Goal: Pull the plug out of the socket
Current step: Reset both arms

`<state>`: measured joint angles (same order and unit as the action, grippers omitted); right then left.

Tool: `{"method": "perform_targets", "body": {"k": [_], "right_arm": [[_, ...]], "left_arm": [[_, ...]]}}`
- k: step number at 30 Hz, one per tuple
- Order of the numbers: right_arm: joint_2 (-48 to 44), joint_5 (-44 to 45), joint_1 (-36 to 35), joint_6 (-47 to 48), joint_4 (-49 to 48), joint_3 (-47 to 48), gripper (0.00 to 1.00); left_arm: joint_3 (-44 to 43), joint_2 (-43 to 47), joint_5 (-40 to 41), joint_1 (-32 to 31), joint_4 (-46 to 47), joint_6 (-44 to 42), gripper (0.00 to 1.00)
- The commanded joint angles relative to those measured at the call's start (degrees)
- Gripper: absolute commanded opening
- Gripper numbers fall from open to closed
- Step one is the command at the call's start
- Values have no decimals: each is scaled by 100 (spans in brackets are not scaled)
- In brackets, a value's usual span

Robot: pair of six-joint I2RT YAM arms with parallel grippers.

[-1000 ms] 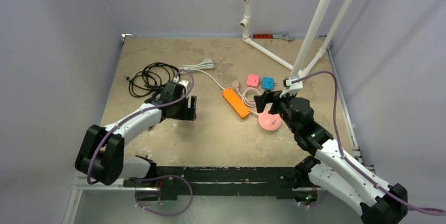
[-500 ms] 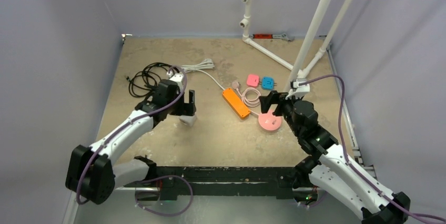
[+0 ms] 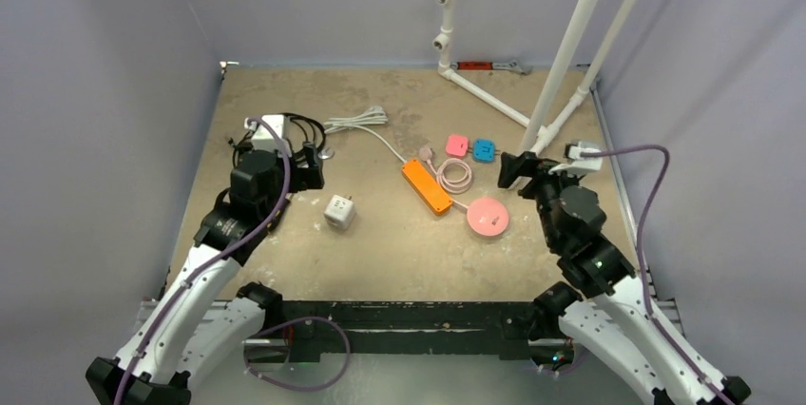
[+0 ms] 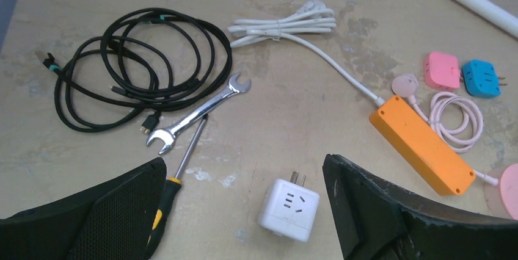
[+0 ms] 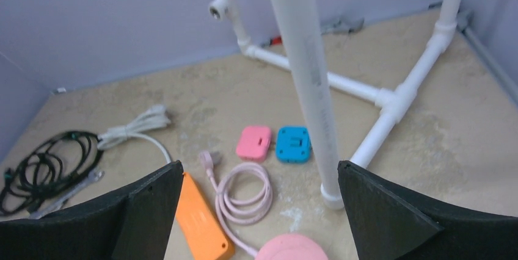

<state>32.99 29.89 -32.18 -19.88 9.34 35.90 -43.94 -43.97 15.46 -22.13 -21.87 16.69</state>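
Note:
The socket, a long orange power strip (image 3: 425, 185) (image 4: 421, 144) (image 5: 198, 223) with a white cable, lies flat mid-table with nothing plugged into its top. The plug, a white cube adapter (image 3: 338, 211) (image 4: 288, 210) with bare prongs, lies loose on the table to the strip's left, apart from it. My left gripper (image 3: 309, 165) (image 4: 243, 160) hangs open above and just behind the cube, holding nothing. My right gripper (image 3: 516, 169) (image 5: 259, 165) is open and empty, raised to the right of the strip.
Black cable coil (image 4: 134, 65), wrench (image 4: 198, 113) and screwdriver (image 4: 183, 162) lie at the left. A pink plug (image 4: 404, 84) with coiled pink cable (image 3: 454, 175) and pink disc (image 3: 488, 218) sit right of the strip. Pink (image 4: 441, 69) and blue (image 4: 482, 78) adapters and white pipes (image 3: 570, 53) stand behind.
My left gripper opened, let the white cube drop on the table, then rose and drew back to the left. The right arm pulled back to the right.

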Motion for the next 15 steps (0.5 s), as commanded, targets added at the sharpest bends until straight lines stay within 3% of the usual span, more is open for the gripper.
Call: {"method": "perform_targets", "body": {"k": [1, 7, 15], "right_arm": [[-536, 489, 26, 650, -872, 90, 99], [-1017, 658, 21, 1062, -1713, -559, 99], [-1221, 615, 19, 1231, -2015, -767, 99]], "left_arm": [[-262, 221, 152, 33, 198, -340, 99], [-43, 938, 192, 33, 322, -506, 99], [-71, 1064, 434, 33, 258, -543, 99]]}}
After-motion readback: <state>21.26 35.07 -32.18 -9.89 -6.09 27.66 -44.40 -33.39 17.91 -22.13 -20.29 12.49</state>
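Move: The white socket stands some 19 cm below the left hand, about 6 cm to its right and 2 cm back; the screwdriver lies roughly 2 cm ahead and 3 cm left of that hand, the wrench 7 cm ahead and 1 cm left, both about 22 cm down. From the right hand the socket is about 31 cm left and level, 23 cm down, with the pink disc almost straight below, 1 cm left and 25 cm down. Both empty hands go on drawing up towards their rest poses with fingers wide open, the left climbing about 5.5 cm away from the white socket while easing 2 cm back and 2 cm left, its fingers tilting up some 10 degrees. The right rises about 6 cm above the pink disc and then settles back nearly 2 cm, shifting some 3.5 cm right and slightly back behind the leaning white pipe as its fingers tip up about 15 degrees, and neither hand touches anything. ##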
